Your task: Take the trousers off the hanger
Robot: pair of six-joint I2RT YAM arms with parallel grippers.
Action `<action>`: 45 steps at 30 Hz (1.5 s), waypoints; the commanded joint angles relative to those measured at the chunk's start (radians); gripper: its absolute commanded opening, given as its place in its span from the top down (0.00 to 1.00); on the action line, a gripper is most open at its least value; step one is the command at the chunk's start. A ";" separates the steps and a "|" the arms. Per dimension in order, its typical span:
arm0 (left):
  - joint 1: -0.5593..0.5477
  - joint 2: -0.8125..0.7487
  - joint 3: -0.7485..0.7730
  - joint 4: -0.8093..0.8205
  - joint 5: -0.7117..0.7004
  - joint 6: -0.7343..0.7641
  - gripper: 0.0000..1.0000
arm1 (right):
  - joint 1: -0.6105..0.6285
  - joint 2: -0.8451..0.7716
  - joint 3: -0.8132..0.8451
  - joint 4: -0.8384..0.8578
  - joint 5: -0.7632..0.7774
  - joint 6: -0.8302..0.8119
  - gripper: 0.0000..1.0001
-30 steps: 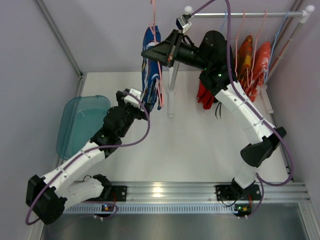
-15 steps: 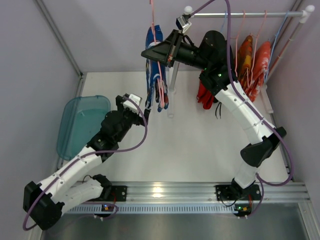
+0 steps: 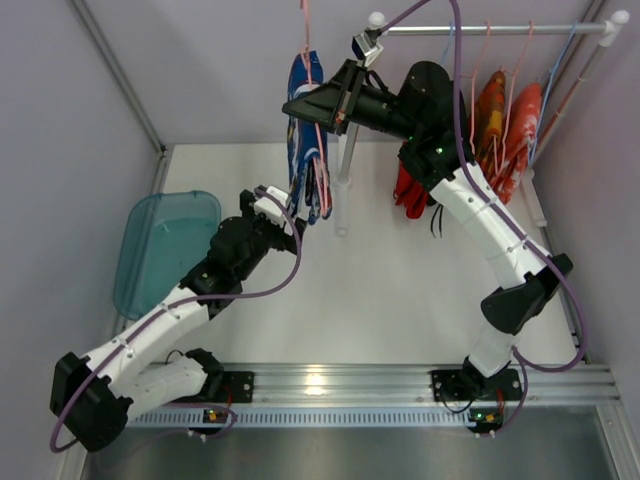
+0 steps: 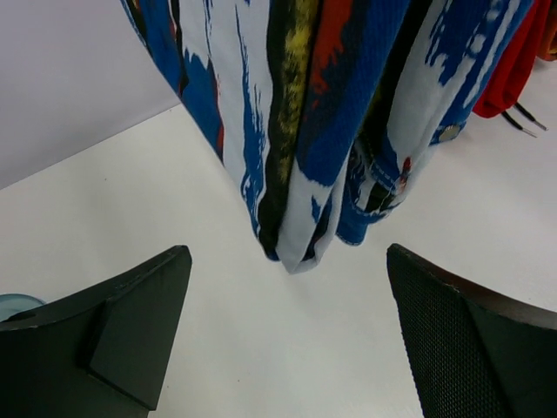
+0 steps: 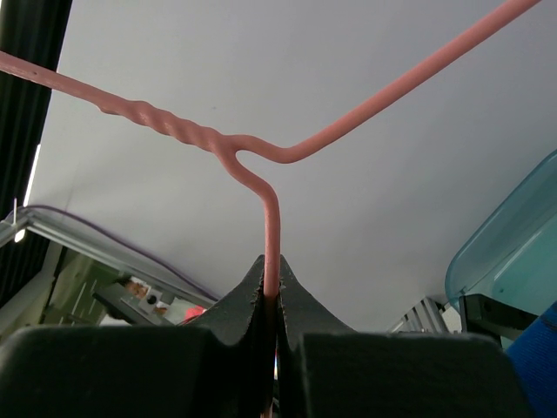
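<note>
The blue patterned trousers (image 3: 305, 130) hang draped over the pink wire hanger (image 3: 306, 35), held up in the air left of the rack. My right gripper (image 3: 292, 104) is shut on the hanger's wire; in the right wrist view the hanger (image 5: 271, 218) runs down into the pinched jaws of the right gripper (image 5: 271, 272). My left gripper (image 3: 293, 224) is open just below and in front of the trousers' lower end. In the left wrist view the trousers (image 4: 296, 113) dangle above the left gripper (image 4: 287, 292), touching neither finger.
A teal bin (image 3: 165, 250) lies on the table at the left. The white rack's post (image 3: 343, 195) stands right behind the trousers. Its rail (image 3: 490, 29) carries orange garments (image 3: 505, 125) and a red garment (image 3: 412, 190) on other hangers.
My left arm moved down slightly, staying near the trousers' lower end with its jaws wide. The trousers swung slightly. The right arm has held still.
</note>
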 commanded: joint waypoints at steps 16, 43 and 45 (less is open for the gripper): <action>0.004 0.132 0.151 0.243 -0.112 0.091 0.23 | 0.041 -0.070 -0.026 0.169 -0.016 -0.039 1.00; 0.004 0.073 0.289 0.281 -0.020 0.126 0.99 | 0.041 -0.130 -0.195 0.137 -0.013 -0.084 1.00; 0.004 0.049 0.305 0.226 -0.032 0.112 1.00 | 0.021 -0.142 -0.224 0.126 -0.005 -0.105 1.00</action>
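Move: The blue patterned trousers hang from the pink hanger already held in the right hand. Their middle is about 7 cm ahead of the open left hand, 5 cm to its right and 17 cm above it. From the right hand it lies some 13 cm below, 3 cm ahead and 3 cm to the right. The rack's near post stands roughly 18 cm ahead of the left hand, 14 cm right and 5 cm higher. Forward some 4 cm first, then up about 11 cm, the left hand goes to the hanging trousers, tilting its fingers upward by roughly 15 degrees as it climbs and then closing them to pinch the cloth. The right hand keeps its shut grip on the hanger and lowers it about 7 cm, edging left, to bring the trousers down to the left hand. ##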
